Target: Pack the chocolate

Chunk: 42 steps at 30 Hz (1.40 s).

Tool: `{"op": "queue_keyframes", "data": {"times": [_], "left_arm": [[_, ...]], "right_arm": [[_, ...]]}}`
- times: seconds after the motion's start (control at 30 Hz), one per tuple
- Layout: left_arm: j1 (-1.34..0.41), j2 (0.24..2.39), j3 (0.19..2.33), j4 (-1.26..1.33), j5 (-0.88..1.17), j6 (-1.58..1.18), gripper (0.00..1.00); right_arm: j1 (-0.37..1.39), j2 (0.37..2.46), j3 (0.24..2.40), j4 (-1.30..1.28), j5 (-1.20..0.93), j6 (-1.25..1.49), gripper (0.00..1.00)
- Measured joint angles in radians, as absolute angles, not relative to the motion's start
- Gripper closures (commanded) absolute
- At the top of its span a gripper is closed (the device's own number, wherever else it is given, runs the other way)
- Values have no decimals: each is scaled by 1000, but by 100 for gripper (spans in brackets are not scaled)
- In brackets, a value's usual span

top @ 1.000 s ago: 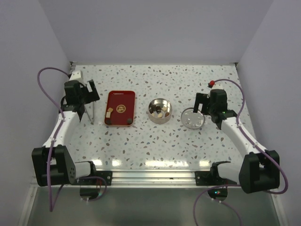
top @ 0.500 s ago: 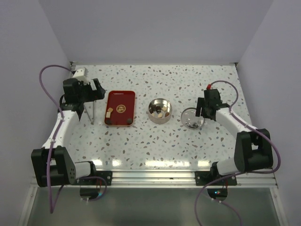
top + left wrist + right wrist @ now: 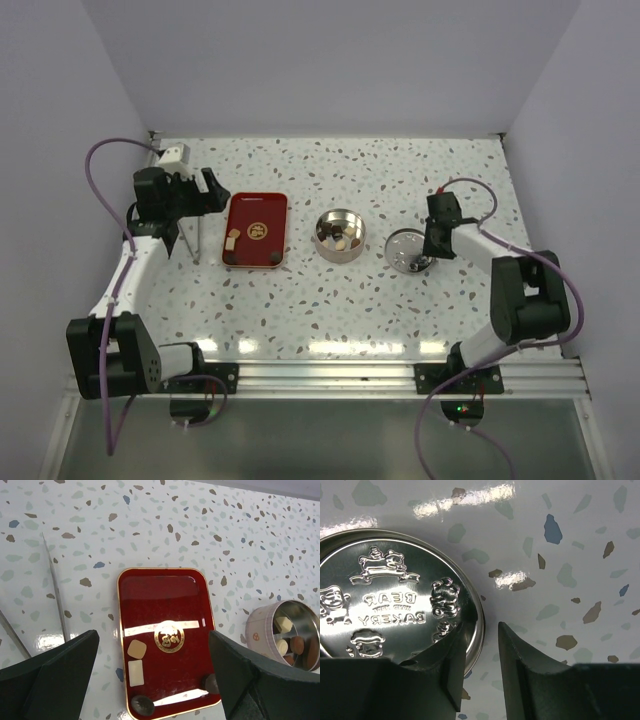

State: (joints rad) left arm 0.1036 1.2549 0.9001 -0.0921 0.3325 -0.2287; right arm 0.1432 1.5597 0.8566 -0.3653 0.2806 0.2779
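Note:
Several chocolate pieces lie at the near end of the red tray (image 3: pixel 160 587): a light brown one (image 3: pixel 136 649), a cream one (image 3: pixel 135 672) and two dark ones (image 3: pixel 142 705) (image 3: pixel 211 682). More chocolate (image 3: pixel 283 625) sits inside the round silver tin (image 3: pixel 339 235). My left gripper (image 3: pixel 154 647) hangs wide open above the table just left of the tray, touching nothing. The tin's embossed lid (image 3: pixel 390 605) lies flat on the table. My right gripper (image 3: pixel 481 640) is down at the lid's edge, jaws narrowed and astride the rim, with a gap still showing on the outer side.
Thin metal rods (image 3: pixel 55 590) lie on the table left of the tray. In the top view the tray (image 3: pixel 255 230), the tin and the lid (image 3: pixel 408 248) form a row across the speckled table. Walls close in the back and both sides.
The right arm has turned and dropped onto the lid's right edge, and its jaws have narrowed around the rim. The left gripper has shifted slightly towards the tray.

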Motion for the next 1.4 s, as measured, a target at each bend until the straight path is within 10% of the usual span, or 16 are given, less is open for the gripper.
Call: {"op": "queue_keyframes", "data": {"times": [0.23,0.3,1.4], "left_arm": [[104,1258,897,-91,360,-246,3],[103,1259,896,-91,365,-248,3],[-165,1197,889,20,480,-324,2]], "right_arm": [[143,1636,897,-350,299,294,74],[143,1650,907,-349,308,295,100],[141,1333,1032,-581,292,291,100]]}}
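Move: Just behind the right-hand edge of the round metal lid hangs the right hand, its fingers partly open. The lid's middle lies about 4 cm ahead, 6 cm left and 2 cm below; the tin stands roughly 6 cm ahead and 27 cm left, about level in height. From the empty left hand the tin is level fore-and-aft, some 36 cm right and 16 cm below, with the red tray about 3 cm ahead, 11 cm right and 19 cm below. Sliding forward some 2 cm and down a touch, the right hand shuts its fingers on the lid's right rim, pauses, then lifts about 12 cm almost straight up, tipping the fingertips up roughly 10 degrees. The open left hand swings about 12 cm right over the tray towards the tin, mostly late, rising slightly and turning some 20 degrees clockwise. ##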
